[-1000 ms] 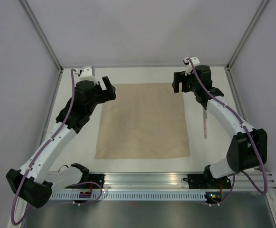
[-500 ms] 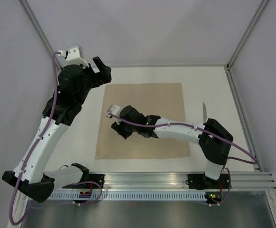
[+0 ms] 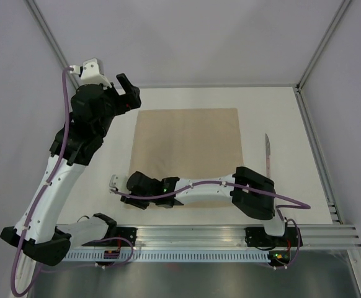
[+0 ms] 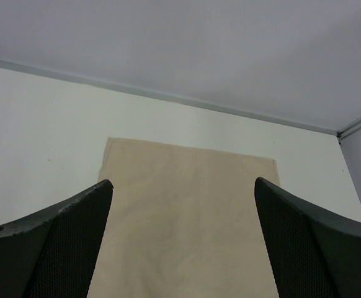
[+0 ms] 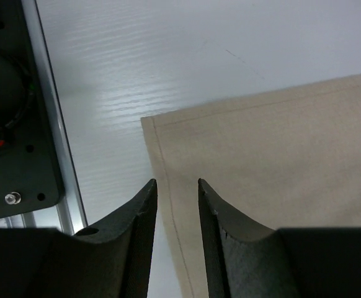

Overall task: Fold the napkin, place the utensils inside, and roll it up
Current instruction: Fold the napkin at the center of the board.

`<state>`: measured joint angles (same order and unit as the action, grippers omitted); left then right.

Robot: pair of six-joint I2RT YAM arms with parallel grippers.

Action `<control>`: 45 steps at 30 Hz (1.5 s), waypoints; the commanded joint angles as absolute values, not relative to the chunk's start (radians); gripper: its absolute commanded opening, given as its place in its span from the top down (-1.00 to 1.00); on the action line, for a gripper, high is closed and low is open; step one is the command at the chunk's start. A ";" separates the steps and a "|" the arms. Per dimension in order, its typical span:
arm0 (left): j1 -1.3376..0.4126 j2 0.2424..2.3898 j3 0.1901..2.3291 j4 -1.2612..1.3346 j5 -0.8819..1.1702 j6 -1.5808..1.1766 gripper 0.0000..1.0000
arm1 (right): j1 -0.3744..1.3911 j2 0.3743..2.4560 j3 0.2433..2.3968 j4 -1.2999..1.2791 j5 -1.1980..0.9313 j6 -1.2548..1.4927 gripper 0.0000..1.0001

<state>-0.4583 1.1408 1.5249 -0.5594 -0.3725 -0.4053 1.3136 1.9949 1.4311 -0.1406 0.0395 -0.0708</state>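
The tan napkin (image 3: pixel 187 146) lies flat and unfolded in the middle of the table. A thin silver utensil (image 3: pixel 268 156) lies on the table just right of it, pointing away from me. My right gripper (image 3: pixel 136 200) reaches across to the napkin's near-left corner; in the right wrist view the gripper (image 5: pixel 177 181) has a narrow gap between its fingers, straddling the hemmed left edge of the napkin (image 5: pixel 280 161), which still lies flat. My left gripper (image 3: pixel 129 92) is raised at the far-left corner, wide open and holding nothing (image 4: pixel 183 182), with the napkin (image 4: pixel 187 248) below it.
The aluminium rail (image 3: pixel 193 234) with both arm bases runs along the near edge, and shows close to the corner as a rail (image 5: pixel 50 124) in the right wrist view. Grey walls enclose the white table (image 3: pixel 280 112) on three sides.
My right arm swung from the far-right corner across the napkin to its near-left corner, and its jaws narrowed. My left gripper rose almost straight up, staying open.
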 commanded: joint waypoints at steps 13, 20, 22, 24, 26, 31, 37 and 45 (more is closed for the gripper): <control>-0.457 1.101 1.537 -0.604 -0.446 -0.325 -0.99 | 1.384 2.230 1.635 -0.097 0.060 -0.048 0.14; -0.457 1.100 1.526 -0.603 -0.449 -0.316 -0.99 | 1.385 2.276 1.701 -0.127 0.083 -0.028 0.14; -0.457 1.103 1.529 -0.601 -0.446 -0.316 -0.99 | 1.390 2.289 1.709 -0.133 0.095 -0.022 0.15; -0.457 1.100 1.529 -0.603 -0.446 -0.314 -0.99 | 1.391 2.289 1.704 -0.138 0.118 -0.008 0.17; -0.457 1.098 1.529 -0.603 -0.446 -0.311 -0.99 | 1.391 2.283 1.694 -0.143 0.135 -0.003 0.17; -0.457 1.091 1.526 -0.606 -0.446 -0.310 -0.99 | 1.399 2.279 1.721 -0.181 0.202 0.035 0.17; -0.457 1.088 1.519 -0.609 -0.448 -0.307 -0.99 | 1.399 2.316 1.773 -0.259 0.215 0.074 0.21; -0.457 1.089 1.506 -0.611 -0.451 -0.310 -0.99 | 1.402 2.329 1.790 -0.275 0.216 0.103 0.21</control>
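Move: The napkin's near-left corner lies about 5 cm to the right gripper's left, 2 cm back and roughly 7 cm below it. The napkin's middle is some 18 cm ahead and 17 cm to the right, at the same depth; the metal rail runs about 6 cm nearer the bases than the corner. From the left gripper, high up, that corner lies about 21 cm back, 7 cm left and 41 cm below. Bring the right gripper down about 6 cm and left about 5 cm, easing slightly back, to the napkin's near-left corner. Sink most of the way early, then hover low and swing the wrist some 10 degrees clockwise, leaving the fingers a bit under half open with their tips at the corner. Let the left gripper drift 2 cm left, wide open and high. ##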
